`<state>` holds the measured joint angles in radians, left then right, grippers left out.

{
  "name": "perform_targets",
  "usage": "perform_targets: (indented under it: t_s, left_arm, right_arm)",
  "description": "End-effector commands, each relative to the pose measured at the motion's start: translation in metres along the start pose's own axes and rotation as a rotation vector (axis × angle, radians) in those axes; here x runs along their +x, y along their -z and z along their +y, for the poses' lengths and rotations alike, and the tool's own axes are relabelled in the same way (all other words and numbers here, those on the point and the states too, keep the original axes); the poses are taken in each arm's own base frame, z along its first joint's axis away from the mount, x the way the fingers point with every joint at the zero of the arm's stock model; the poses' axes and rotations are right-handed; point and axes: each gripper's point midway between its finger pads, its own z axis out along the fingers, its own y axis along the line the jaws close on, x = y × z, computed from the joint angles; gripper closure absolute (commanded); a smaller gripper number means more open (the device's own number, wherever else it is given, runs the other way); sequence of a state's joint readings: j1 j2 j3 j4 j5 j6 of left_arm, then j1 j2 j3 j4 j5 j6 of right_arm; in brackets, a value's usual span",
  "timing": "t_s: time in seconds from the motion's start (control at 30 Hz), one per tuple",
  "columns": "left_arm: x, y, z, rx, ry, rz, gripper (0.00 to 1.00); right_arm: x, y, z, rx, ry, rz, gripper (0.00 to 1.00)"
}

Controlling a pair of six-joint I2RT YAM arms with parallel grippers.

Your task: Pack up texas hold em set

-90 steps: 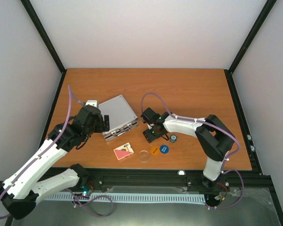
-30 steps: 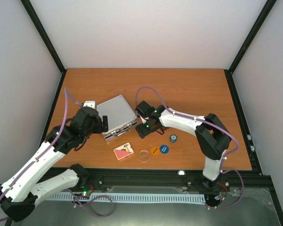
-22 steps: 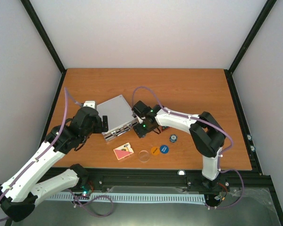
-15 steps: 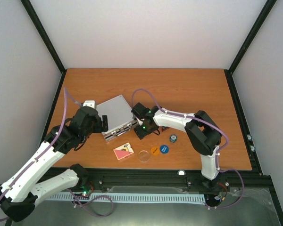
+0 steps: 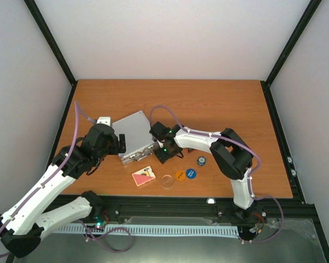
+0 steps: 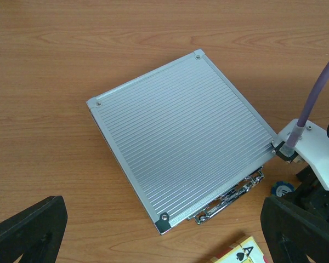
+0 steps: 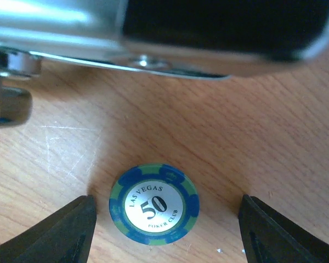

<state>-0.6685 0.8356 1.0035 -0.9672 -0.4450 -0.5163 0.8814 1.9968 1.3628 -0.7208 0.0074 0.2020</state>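
Observation:
The silver case (image 5: 134,133) lies shut on the table, its latches (image 6: 230,194) facing the near side. My right gripper (image 5: 163,151) is low beside the case's near right corner. It is open, and a blue-green "50" chip (image 7: 153,204) lies flat between its fingers (image 7: 71,230) with a gap on each side. That chip (image 6: 281,189) also peeks out by the right arm in the left wrist view. My left gripper (image 6: 164,235) hangs open above the case's near left edge, holding nothing. Another chip (image 5: 200,161) lies further right.
Near the front edge lie the pink card deck (image 5: 143,176), a clear disc (image 5: 167,181), an orange disc (image 5: 179,175) and a blue disc (image 5: 191,173). An ace-of-spades card face (image 6: 238,255) shows below the case. Black frame posts border the table.
My right gripper has slid left to the case's near right corner and its jaws have narrowed a little around the chip. The left arm has not moved.

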Motion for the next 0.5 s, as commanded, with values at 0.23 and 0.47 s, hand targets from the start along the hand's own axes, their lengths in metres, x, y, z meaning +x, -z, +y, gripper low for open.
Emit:
perform_targets:
  t_s: [0.23,0.47]
  left_arm:
    - [-0.01,0.008,0.002,0.001,0.005,-0.033,0.0]
    - [-0.008,0.006,0.002,-0.004,0.002,-0.026,0.0]
  right_arm:
    - [0.009,-0.012,-0.001,0.021,0.009,0.041,0.45]
    - [0.015,-0.011,-0.004,0.038,0.006,0.042,0.56]
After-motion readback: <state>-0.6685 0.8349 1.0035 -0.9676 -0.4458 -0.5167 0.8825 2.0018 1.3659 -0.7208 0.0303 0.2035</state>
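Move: Right between the open fingers of the right hand lies the blue-green poker chip, barely 1 cm left of their middle and about 1 cm below. From this hand the closed case's middle is some 10 cm ahead and 11 cm left, 1 cm higher; the card box is about 7 cm back and 9 cm left, the clear ring 10 cm back and 2 cm right. The left hand has the chip some 19 cm to its right, 3 cm ahead and 23 cm below. Closing its fingers from about three-quarters open to a bit under half, the right hand brings both fingertips against the chip's opposite rims beside the case's front edge. It stays down at the table with fingers pointing down, easing less than 0.5 cm forward and to the right. ##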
